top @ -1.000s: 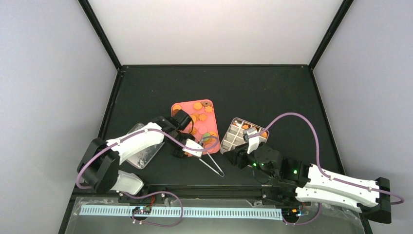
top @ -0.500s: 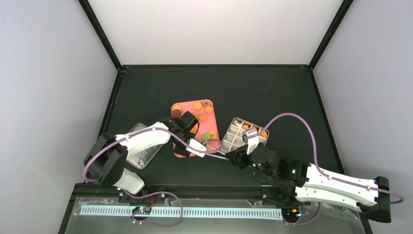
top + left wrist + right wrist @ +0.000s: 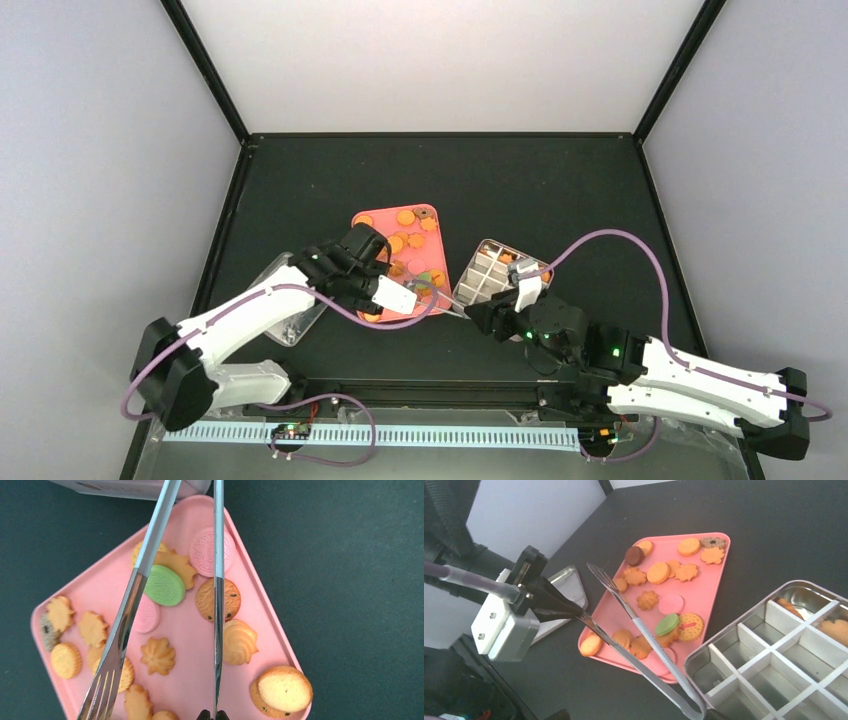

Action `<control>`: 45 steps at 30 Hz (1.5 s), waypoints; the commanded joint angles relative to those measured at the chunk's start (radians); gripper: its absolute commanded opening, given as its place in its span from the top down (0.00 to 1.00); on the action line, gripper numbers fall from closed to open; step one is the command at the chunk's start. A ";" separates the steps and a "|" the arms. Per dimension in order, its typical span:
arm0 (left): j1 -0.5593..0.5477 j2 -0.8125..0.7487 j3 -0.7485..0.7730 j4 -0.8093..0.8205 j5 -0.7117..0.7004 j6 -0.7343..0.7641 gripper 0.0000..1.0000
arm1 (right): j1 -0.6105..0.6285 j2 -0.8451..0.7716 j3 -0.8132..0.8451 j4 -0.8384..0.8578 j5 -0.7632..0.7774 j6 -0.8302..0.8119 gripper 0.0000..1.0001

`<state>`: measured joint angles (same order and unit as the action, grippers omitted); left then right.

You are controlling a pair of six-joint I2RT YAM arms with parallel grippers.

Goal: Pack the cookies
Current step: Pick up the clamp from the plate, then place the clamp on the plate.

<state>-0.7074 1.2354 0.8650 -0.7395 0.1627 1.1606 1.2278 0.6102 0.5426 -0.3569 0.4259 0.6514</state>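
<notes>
Cookies lie scattered on a pink tray; most are orange and golden, one is green, and a pink one shows too. My left gripper is shut on the tip of one arm of the metal tongs, above the tray's near end. The tongs' other arm, with a forked end, stands free. The tongs run from my left gripper to my right gripper. That gripper is open, and the tongs' joined end sits by its right finger.
A metal tin with dividers stands right of the tray and holds a few cookies in its far cells. A silvery lid-like piece lies left of the tray, under my left arm. Pale walls edge the dark table.
My left gripper has shut on a tong arm and lifted the tongs off the table. Their joined end has swung up to my right gripper, which has barely moved.
</notes>
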 commanded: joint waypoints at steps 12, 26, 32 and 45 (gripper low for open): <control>0.254 -0.278 0.045 -0.138 0.495 -0.387 0.98 | -0.005 -0.057 0.117 0.076 -0.002 -0.069 0.02; 0.410 -0.385 -0.020 0.091 0.818 -0.711 0.98 | -0.004 -0.078 0.112 0.083 0.003 0.000 0.01; 0.410 -0.331 -0.074 0.021 0.667 -0.541 0.99 | -0.004 -0.012 0.071 0.108 -0.014 -0.006 0.01; 0.403 -0.310 -0.286 0.037 0.432 -0.172 0.98 | -0.004 0.082 0.058 0.158 -0.061 -0.054 0.01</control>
<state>-0.3019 0.9184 0.6006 -0.7177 0.7155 0.8291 1.2278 0.6964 0.6155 -0.2447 0.3752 0.6170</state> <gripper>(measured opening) 0.016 0.988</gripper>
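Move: The clamp is already pinched in the left fingers, its middle about 6 cm to their right, 1 cm back and 2 cm higher. The pink plate's middle is some 6 cm ahead of this hand, 9 cm below. From the empty right hand the clamp's middle lies roughly 6 cm left, 2 cm ahead and 6 cm lower; the divided box sits about 8 cm right, 2 cm ahead, 15 cm down. Left hand keeps the clamp, rising about 15 cm, tilting, then sinking 13; right opens, rises 9, dips leftward. ##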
